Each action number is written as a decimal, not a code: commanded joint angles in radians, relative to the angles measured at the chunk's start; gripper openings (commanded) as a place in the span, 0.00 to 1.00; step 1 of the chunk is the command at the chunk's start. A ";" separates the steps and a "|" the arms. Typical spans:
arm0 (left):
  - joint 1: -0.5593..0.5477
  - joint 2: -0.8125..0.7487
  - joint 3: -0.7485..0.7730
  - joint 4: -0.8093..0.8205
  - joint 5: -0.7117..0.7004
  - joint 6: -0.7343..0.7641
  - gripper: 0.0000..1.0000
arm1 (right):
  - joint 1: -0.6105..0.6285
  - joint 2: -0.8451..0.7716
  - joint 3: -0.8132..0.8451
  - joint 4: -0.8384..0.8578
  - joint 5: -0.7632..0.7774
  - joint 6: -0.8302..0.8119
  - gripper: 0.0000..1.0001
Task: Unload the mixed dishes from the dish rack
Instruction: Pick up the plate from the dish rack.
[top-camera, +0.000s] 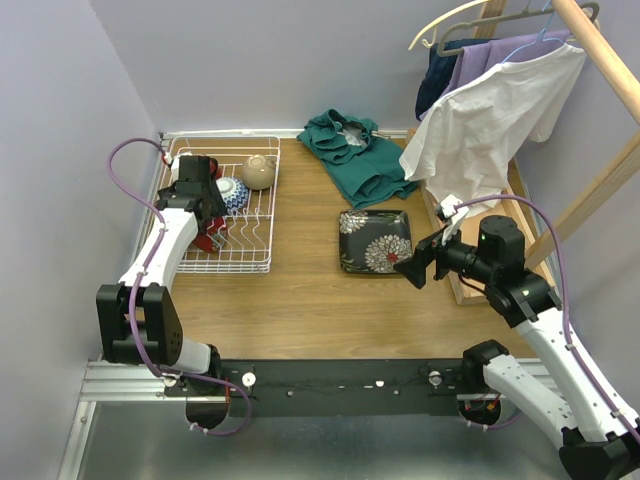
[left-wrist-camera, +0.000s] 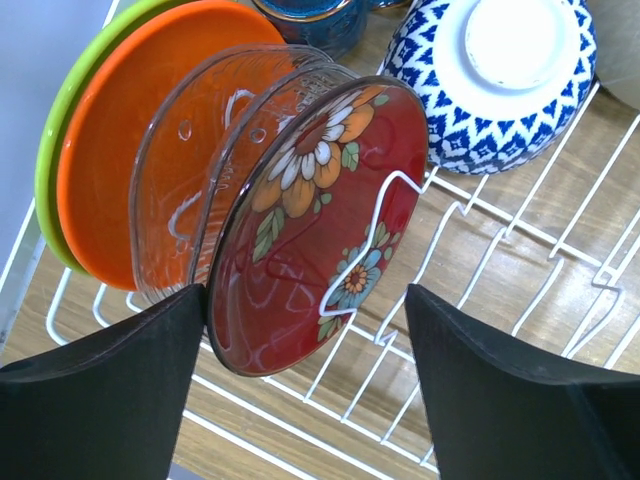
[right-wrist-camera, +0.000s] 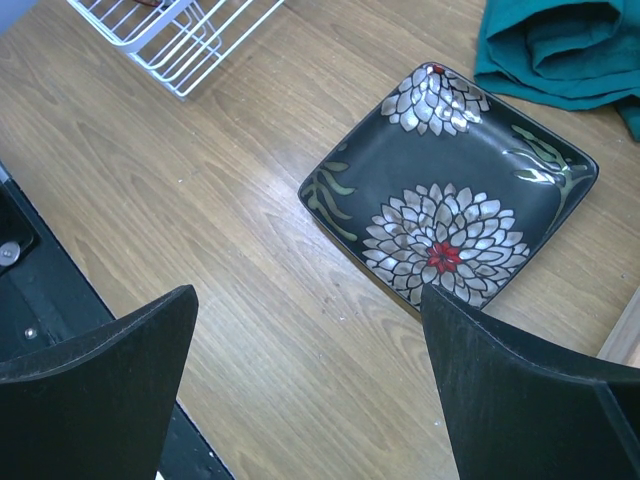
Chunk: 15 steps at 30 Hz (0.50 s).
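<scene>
The white wire dish rack stands at the table's left. In it, upright between tines, are a red floral plate, a clear glass plate, an orange plate and a lime-green plate. A blue-white bowl, a dark-blue mug and a beige bowl sit behind them. My left gripper is open and straddles the red plate's lower rim, its left finger against that rim. The black square floral plate lies flat on the table. My right gripper hangs open over bare wood just before it.
A teal cloth lies bunched at the back of the table. A white shirt hangs from a wooden rail on the right, above a long wooden tray. A corner of the rack shows in the right wrist view.
</scene>
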 joint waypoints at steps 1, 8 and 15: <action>-0.003 -0.020 -0.019 0.078 0.123 0.030 0.82 | 0.008 -0.003 0.019 0.023 -0.004 -0.006 1.00; -0.003 -0.052 -0.042 0.101 0.172 0.102 0.67 | 0.008 0.004 0.019 0.025 -0.009 -0.003 1.00; -0.003 -0.061 -0.065 0.141 0.196 0.156 0.56 | 0.008 0.011 0.019 0.028 -0.016 0.000 1.00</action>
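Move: My left hand already straddles the near rim of the red plate, whose middle is about 3 cm ahead, 1 cm right and 4 cm lower. The clear glass plates stand about 4 cm ahead and 3 cm left, the orange bowl 4 cm ahead and 7 cm left, and the blue-and-white bowl some 9 cm ahead and 6 cm right. From my right hand the red plate is about 41 cm left, 14 cm ahead and 12 cm lower. I close my left fingers about a third of their range around the red plate's near rim, the left finger staying against its left side and pushing it over to the right. After barely moving at first, the hand eases about 1 cm right and slightly up while turning some 10 degrees clockwise; the right finger is still clear of the plate. ##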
